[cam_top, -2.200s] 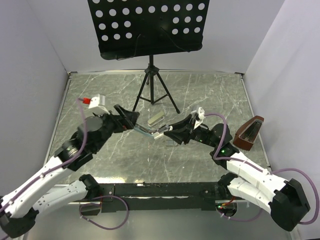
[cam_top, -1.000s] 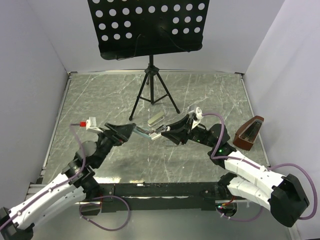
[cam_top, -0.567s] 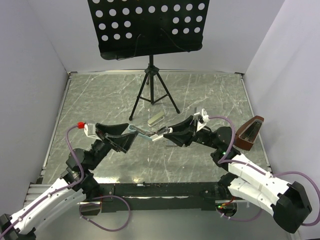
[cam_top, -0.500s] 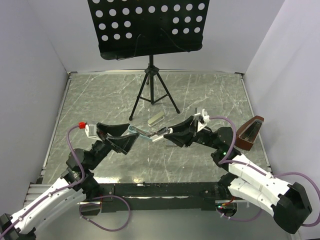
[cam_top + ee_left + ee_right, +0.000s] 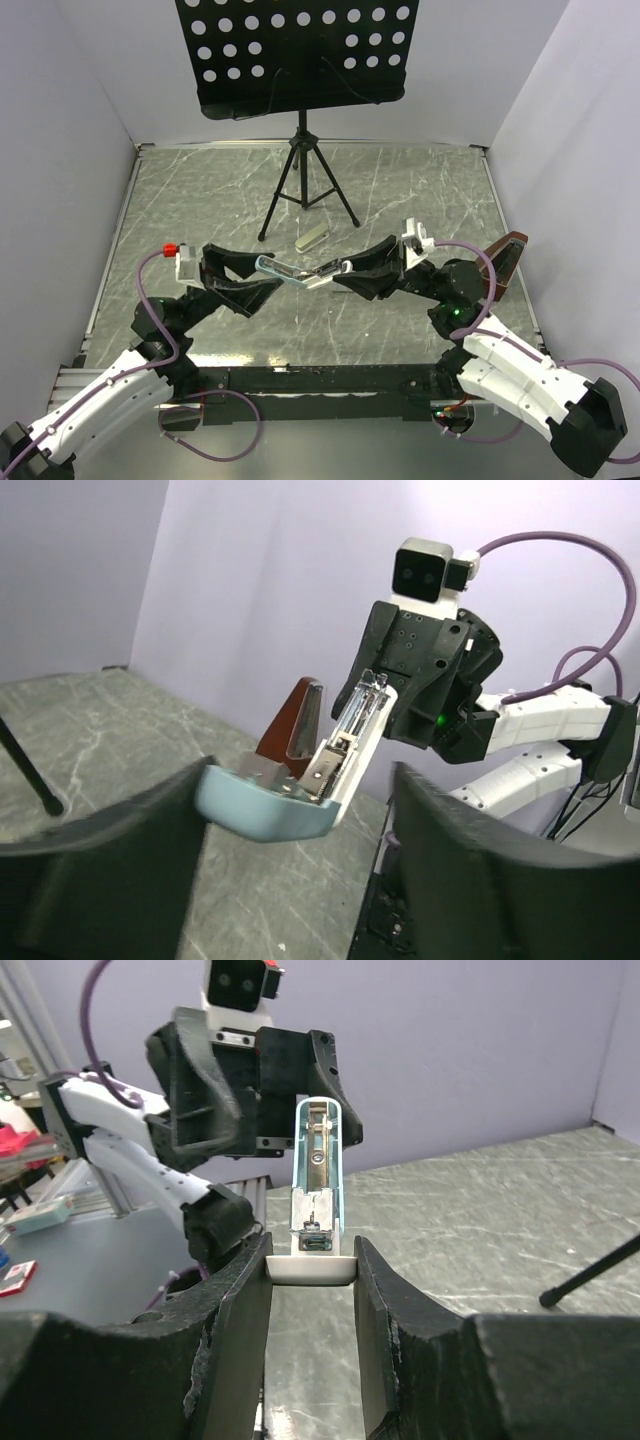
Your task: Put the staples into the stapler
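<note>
A light-blue and white stapler [image 5: 300,271] hangs in the air above the table, swung open. My right gripper [image 5: 342,272] is shut on its white base [image 5: 310,1268], and the blue top with its metal channel [image 5: 320,1165] points away toward the left arm. The stapler's blue end [image 5: 265,805] sits between the wide-apart fingers of my open left gripper [image 5: 262,275], close against the left finger [image 5: 110,860] and apart from the right one. A small pale box of staples [image 5: 312,238] lies on the table behind the stapler.
A brown-red open holder stands at the right edge of the table, also in the left wrist view [image 5: 292,730]. A black music stand [image 5: 300,55] on a tripod [image 5: 302,190] rises at the back middle. Walls close in on both sides.
Both grippers have drawn back toward the near edge, the right one carrying the stapler. The left jaws are now closing around the blue end.
</note>
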Robot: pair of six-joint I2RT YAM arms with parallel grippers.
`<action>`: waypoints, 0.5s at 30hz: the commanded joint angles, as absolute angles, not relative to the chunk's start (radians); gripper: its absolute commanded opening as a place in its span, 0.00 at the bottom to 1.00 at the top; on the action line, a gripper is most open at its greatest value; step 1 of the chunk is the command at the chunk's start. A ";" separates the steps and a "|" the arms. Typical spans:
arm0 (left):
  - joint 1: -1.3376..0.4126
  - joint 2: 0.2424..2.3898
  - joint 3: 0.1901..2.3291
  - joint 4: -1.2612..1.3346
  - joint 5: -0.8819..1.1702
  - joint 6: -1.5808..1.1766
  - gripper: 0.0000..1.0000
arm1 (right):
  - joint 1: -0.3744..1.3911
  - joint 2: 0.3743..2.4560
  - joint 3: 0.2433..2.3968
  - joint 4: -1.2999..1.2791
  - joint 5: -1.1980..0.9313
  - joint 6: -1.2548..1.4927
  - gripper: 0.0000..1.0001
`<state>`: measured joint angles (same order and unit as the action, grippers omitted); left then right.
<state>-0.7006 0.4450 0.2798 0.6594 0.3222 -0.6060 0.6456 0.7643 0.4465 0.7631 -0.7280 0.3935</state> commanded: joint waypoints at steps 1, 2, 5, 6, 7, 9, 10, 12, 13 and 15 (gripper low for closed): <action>-0.687 0.448 0.270 0.819 0.433 -0.646 0.66 | 0.650 0.744 0.485 0.854 -0.742 0.405 0.00; -0.686 0.448 0.268 0.834 0.448 -0.650 0.63 | 0.652 0.747 0.482 0.862 -0.744 0.417 0.00; -0.683 0.445 0.270 0.854 0.465 -0.660 0.55 | 0.650 0.752 0.482 0.874 -0.749 0.423 0.00; -0.680 0.442 0.273 0.854 0.469 -0.660 0.48 | 0.650 0.752 0.483 0.873 -0.750 0.423 0.00; -0.680 0.439 0.275 0.854 0.475 -0.658 0.44 | 0.652 0.753 0.482 0.876 -0.749 0.425 0.00; -0.680 0.437 0.288 0.836 0.488 -0.646 0.32 | 0.652 0.756 0.479 0.874 -0.747 0.426 0.00; -0.680 0.436 0.293 0.828 0.489 -0.641 0.28 | 0.650 0.761 0.480 0.868 -0.749 0.425 0.00; -0.678 0.431 0.302 0.818 0.483 -0.634 0.18 | 0.652 0.764 0.474 0.873 -0.749 0.425 0.00; -0.678 0.428 0.304 0.815 0.479 -0.632 0.13 | 0.650 0.767 0.471 0.877 -0.747 0.433 0.00; -0.680 0.414 0.304 0.811 0.448 -0.635 0.01 | 0.652 0.767 0.456 0.896 -0.742 0.439 0.00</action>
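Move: The free end of the open blue stapler's lid sits almost between my open left fingers, about 2 cm ahead of their mid-point, 1 cm above it and level sideways. My right hand already grips the stapler's white end, with that lid end some 17 cm to its left and 2 cm ahead. From my left hand, the green stapler lies about 26 cm ahead, 9 cm right and 30 cm below; the stand's foot is 27 cm ahead, 6 cm left and as low. I close my left fingers from wide open onto the end of the blue lid and pinch it from both sides, while that hand eases back about 2 cm and rises 1.5 cm, tipping its fingers up slightly. My right hand keeps its grip on the white end and draws back nearly 2 cm too, turning about 5 degrees counter-clockwise. ##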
